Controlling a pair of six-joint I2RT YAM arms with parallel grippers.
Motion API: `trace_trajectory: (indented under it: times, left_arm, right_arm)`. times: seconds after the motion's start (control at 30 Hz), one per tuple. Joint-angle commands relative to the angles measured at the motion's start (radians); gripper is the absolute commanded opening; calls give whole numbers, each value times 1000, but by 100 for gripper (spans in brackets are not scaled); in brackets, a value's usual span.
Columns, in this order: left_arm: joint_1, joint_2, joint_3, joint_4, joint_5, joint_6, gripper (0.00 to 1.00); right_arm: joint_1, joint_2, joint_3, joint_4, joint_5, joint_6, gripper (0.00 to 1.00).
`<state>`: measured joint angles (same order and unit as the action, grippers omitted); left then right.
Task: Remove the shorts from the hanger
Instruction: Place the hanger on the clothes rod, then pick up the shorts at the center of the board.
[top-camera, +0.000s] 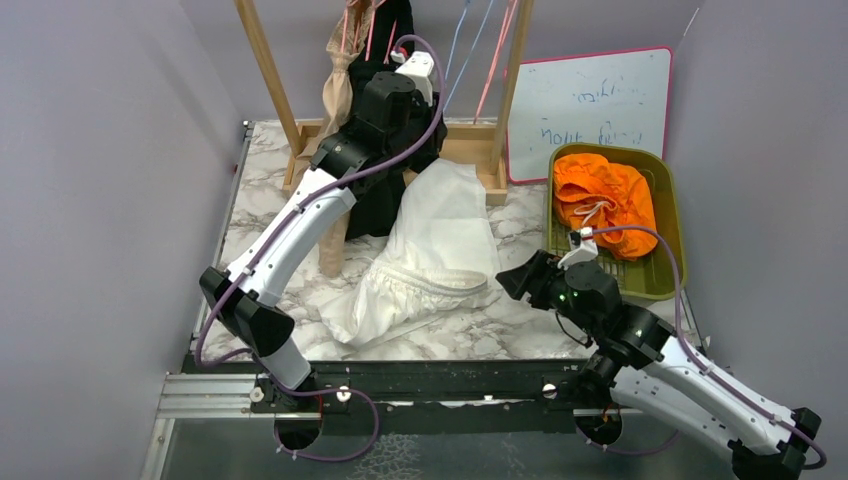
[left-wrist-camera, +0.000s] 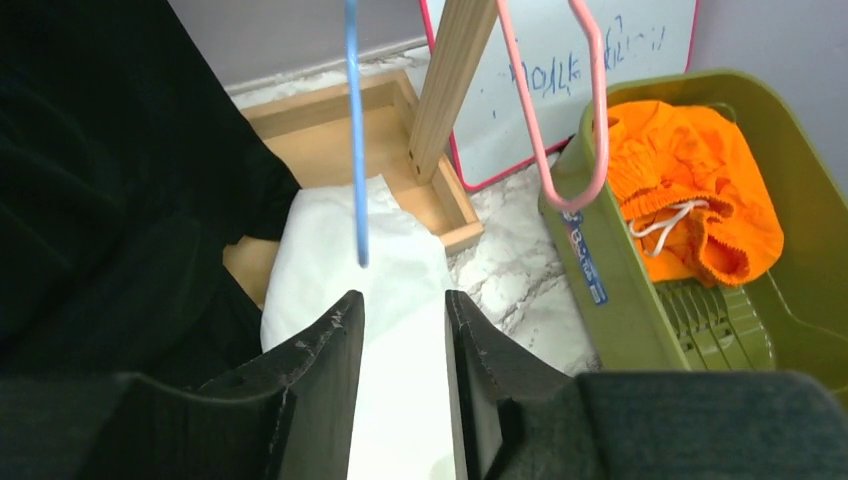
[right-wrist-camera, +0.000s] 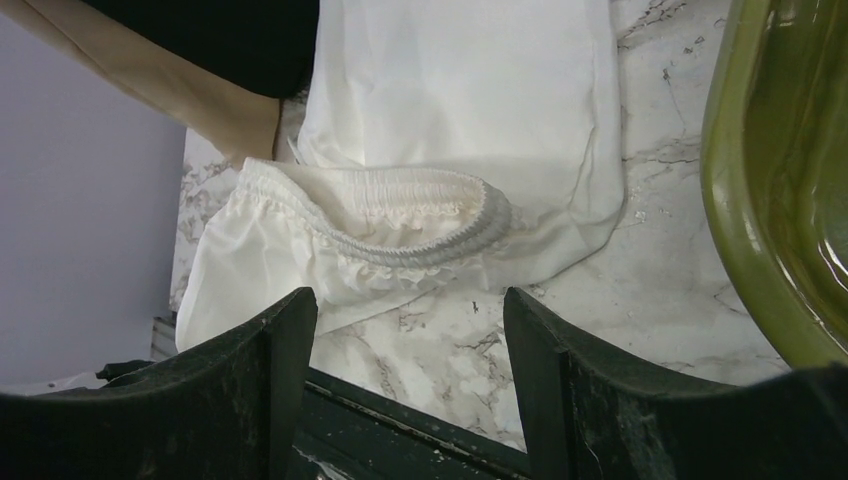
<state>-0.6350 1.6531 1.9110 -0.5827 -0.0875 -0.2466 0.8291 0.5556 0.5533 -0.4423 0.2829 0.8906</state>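
Note:
The cream-white shorts (top-camera: 430, 250) lie flat on the marble table, waistband toward the near edge; they also show in the right wrist view (right-wrist-camera: 450, 120) and the left wrist view (left-wrist-camera: 350, 250). The orange shorts (top-camera: 603, 198) lie in the green bin (top-camera: 668, 270). The black shorts (top-camera: 385, 195) and tan shorts (top-camera: 338, 95) hang on the wooden rack. My left gripper (left-wrist-camera: 403, 300) is open and empty, raised beside the black shorts (left-wrist-camera: 100, 200), near an empty blue hanger (left-wrist-camera: 355, 130). My right gripper (right-wrist-camera: 410, 310) is open and empty, low over the table's near edge, just short of the white waistband (right-wrist-camera: 400, 235).
An empty pink hanger (left-wrist-camera: 560, 120) hangs right of the blue one. The wooden rack's post (top-camera: 268, 70) and base (top-camera: 470, 150) stand at the back. A whiteboard (top-camera: 590, 110) leans on the back wall behind the bin. Grey walls close both sides.

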Motion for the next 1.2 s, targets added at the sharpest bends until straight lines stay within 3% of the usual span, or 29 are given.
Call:
trace_trajectory:
  times: [0.0, 0.33, 0.6, 0.73, 0.83, 1.03, 1.17]
  left_arm:
    - [0, -113, -84, 54, 47, 25, 41]
    - [1, -400, -467, 159, 62, 39, 74]
    - [3, -726, -933, 200, -16, 42, 82]
    - [3, -870, -1065, 206, -100, 36, 88]
    - [3, -953, -1150, 224, -164, 32, 91]
    - [4, -1043, -1246, 224, -286, -7, 98]
    - [3, -1048, -1245, 175, -328, -27, 99]
  right_arm:
    - [-4, 15, -13, 25, -15, 8, 71]
    - [-4, 99, -27, 129, -121, -41, 73]
    - [-4, 273, -6, 307, -387, -207, 81]
    - [-4, 412, 16, 441, -502, -448, 100]
    - [-2, 526, 88, 472, -512, -622, 100]
    - [-1, 704, 110, 710, -560, -946, 100]
    - [3, 838, 181, 719, -683, -1129, 100]
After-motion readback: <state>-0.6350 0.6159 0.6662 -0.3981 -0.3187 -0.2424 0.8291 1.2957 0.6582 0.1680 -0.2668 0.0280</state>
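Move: The left end of the white shorts' waistband lies about 9 cm back, 12 cm left and some 35 cm below the left hand. The black shorts hang about 12 cm left and 1 cm ahead of that hand, their middle 12 cm lower. The waistband's right end is about 8 cm ahead, 4 cm left and 15 cm below the right hand; the green basket is roughly 20 cm ahead, 23 cm right and 14 cm below. Draw the left gripper back and left, clear of the already freed blue hanger, then sink it too, about 16 cm each way, towards the waistband's left end, opening it wide. Meanwhile swing the right gripper some 13 cm left and a little down over the waistband, turning about 50 degrees counter-clockwise and opening fully. ##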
